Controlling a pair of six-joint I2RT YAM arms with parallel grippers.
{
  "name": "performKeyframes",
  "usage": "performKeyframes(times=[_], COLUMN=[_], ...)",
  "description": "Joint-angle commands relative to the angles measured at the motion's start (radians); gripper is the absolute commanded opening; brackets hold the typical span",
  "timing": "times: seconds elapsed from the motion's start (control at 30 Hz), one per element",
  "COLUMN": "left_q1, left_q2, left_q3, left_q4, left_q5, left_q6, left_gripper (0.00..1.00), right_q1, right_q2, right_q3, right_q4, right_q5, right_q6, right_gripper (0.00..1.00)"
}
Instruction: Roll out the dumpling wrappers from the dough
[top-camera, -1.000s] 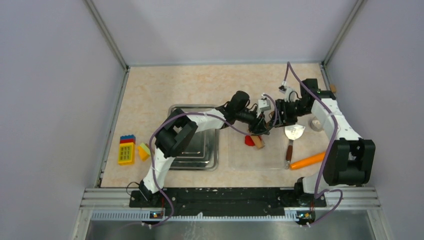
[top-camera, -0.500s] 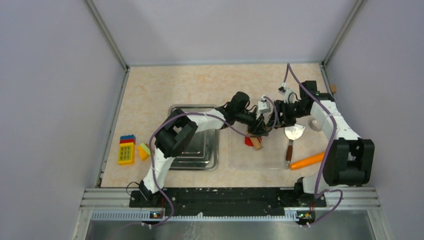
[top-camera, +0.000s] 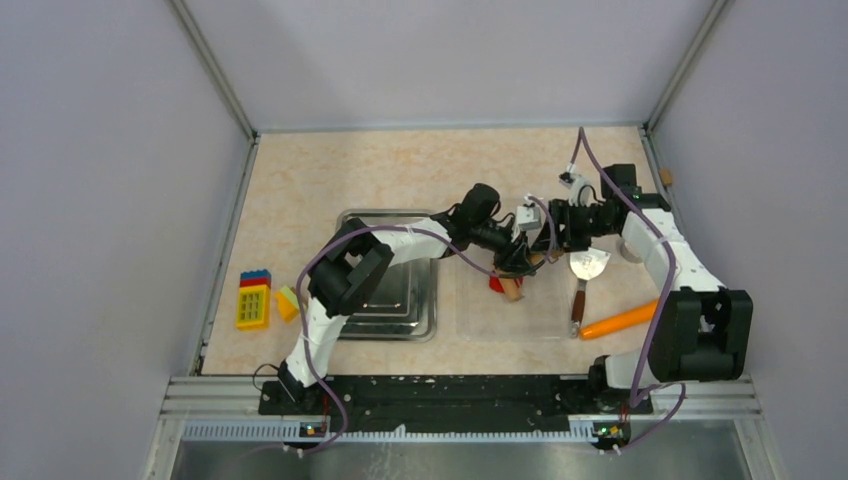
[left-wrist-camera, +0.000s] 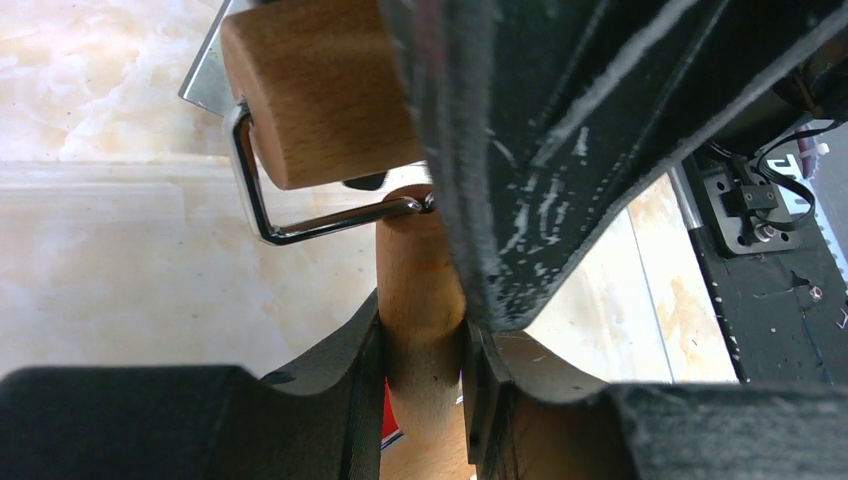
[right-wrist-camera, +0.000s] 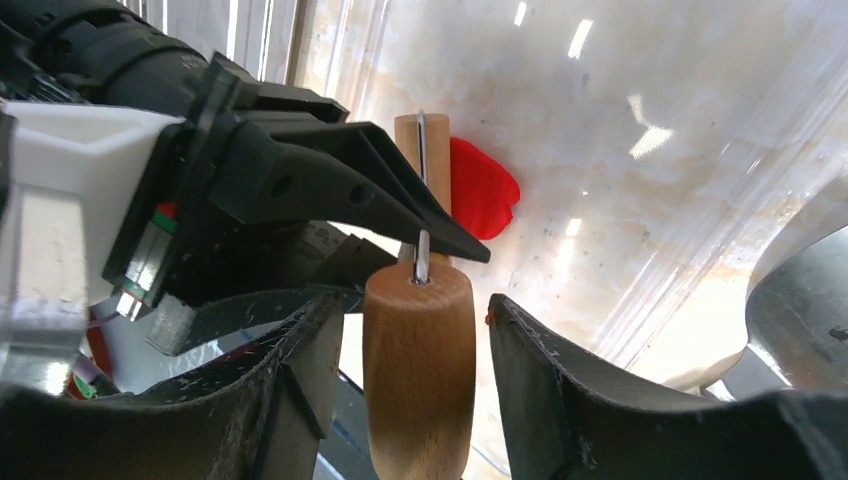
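A small wooden roller (top-camera: 513, 288) rests on the red dough (top-camera: 496, 284) on a clear mat (top-camera: 545, 322). My left gripper (top-camera: 520, 262) is shut on the roller's wooden handle (left-wrist-camera: 420, 290), and its drum (left-wrist-camera: 320, 90) in a wire bracket sticks out ahead. My right gripper (top-camera: 553, 240) stands open around the roller's upper drum, with a gap on each side. In the right wrist view the dough (right-wrist-camera: 482, 188) lies as a flattened lump beside the lower drum. No dumpling wrappers are in view.
A metal tray (top-camera: 400, 300) sits left of the mat. A spatula (top-camera: 583, 270) and an orange carrot (top-camera: 615, 321) lie at the mat's right edge. Toy blocks (top-camera: 252, 300) lie at the far left. The enclosure walls stand close on both sides.
My right gripper's jaws have spread and come off the roller's upper drum. The left gripper keeps its hold, and the roller has barely shifted on the dough.
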Motion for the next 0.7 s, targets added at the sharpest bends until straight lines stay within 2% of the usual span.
performKeyframes(times=[0.0, 0.2, 0.43, 0.47, 0.6, 0.67], left_q1=[-0.010, -0.010, -0.010, -0.010, -0.011, -0.012], left_q2=[-0.076, -0.081, -0.079, -0.078, -0.074, -0.072], left_q3=[0.020, 0.021, 0.031, 0.035, 0.037, 0.034], left_q4=[-0.024, -0.024, -0.008, -0.007, -0.007, -0.008], left_q5=[0.058, 0.040, 0.028, 0.027, 0.028, 0.023], left_q6=[0.032, 0.035, 0.028, 0.027, 0.028, 0.027], left_gripper=[0.00, 0.00, 0.00, 0.00, 0.00, 0.00], right_q1=[0.004, 0.004, 0.004, 0.004, 0.003, 0.004], right_q2=[-0.035, -0.015, -0.026, -0.026, -0.034, -0.033], right_q3=[0.001, -0.018, -0.048, -0.048, -0.046, -0.046], right_q4=[0.069, 0.042, 0.009, 0.007, 0.011, 0.013], right_q5=[-0.011, 0.003, 0.013, 0.017, 0.020, 0.042], right_q6=[0.020, 0.000, -0.005, -0.008, -0.004, 0.005], right_gripper=[0.56, 0.44, 0.49, 0.44, 0.11, 0.00])
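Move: Between the right hand's open fingers stands the upper barrel of the two-ended roller, its middle roughly 2 cm back and 1 cm below the hand point; the scraper blade lies some 10 cm to the right, 3 cm back and 13 cm down. From the left hand, which holds the roller's handle, the red dough is about 3 cm back, 4 cm left and 8 cm below, with the lower barrel at its right edge, 4 cm back, 3 cm left and 6 cm below. Dipping onto the roller's upper barrel, the right hand first lifts and eases forward by half a centimetre, then goes about 2 cm down and as much back, its wrist hardly turning; the fingers close on the barrel from both sides and pinch it. The left hand keeps its grip on the handle and holds nearly still. ##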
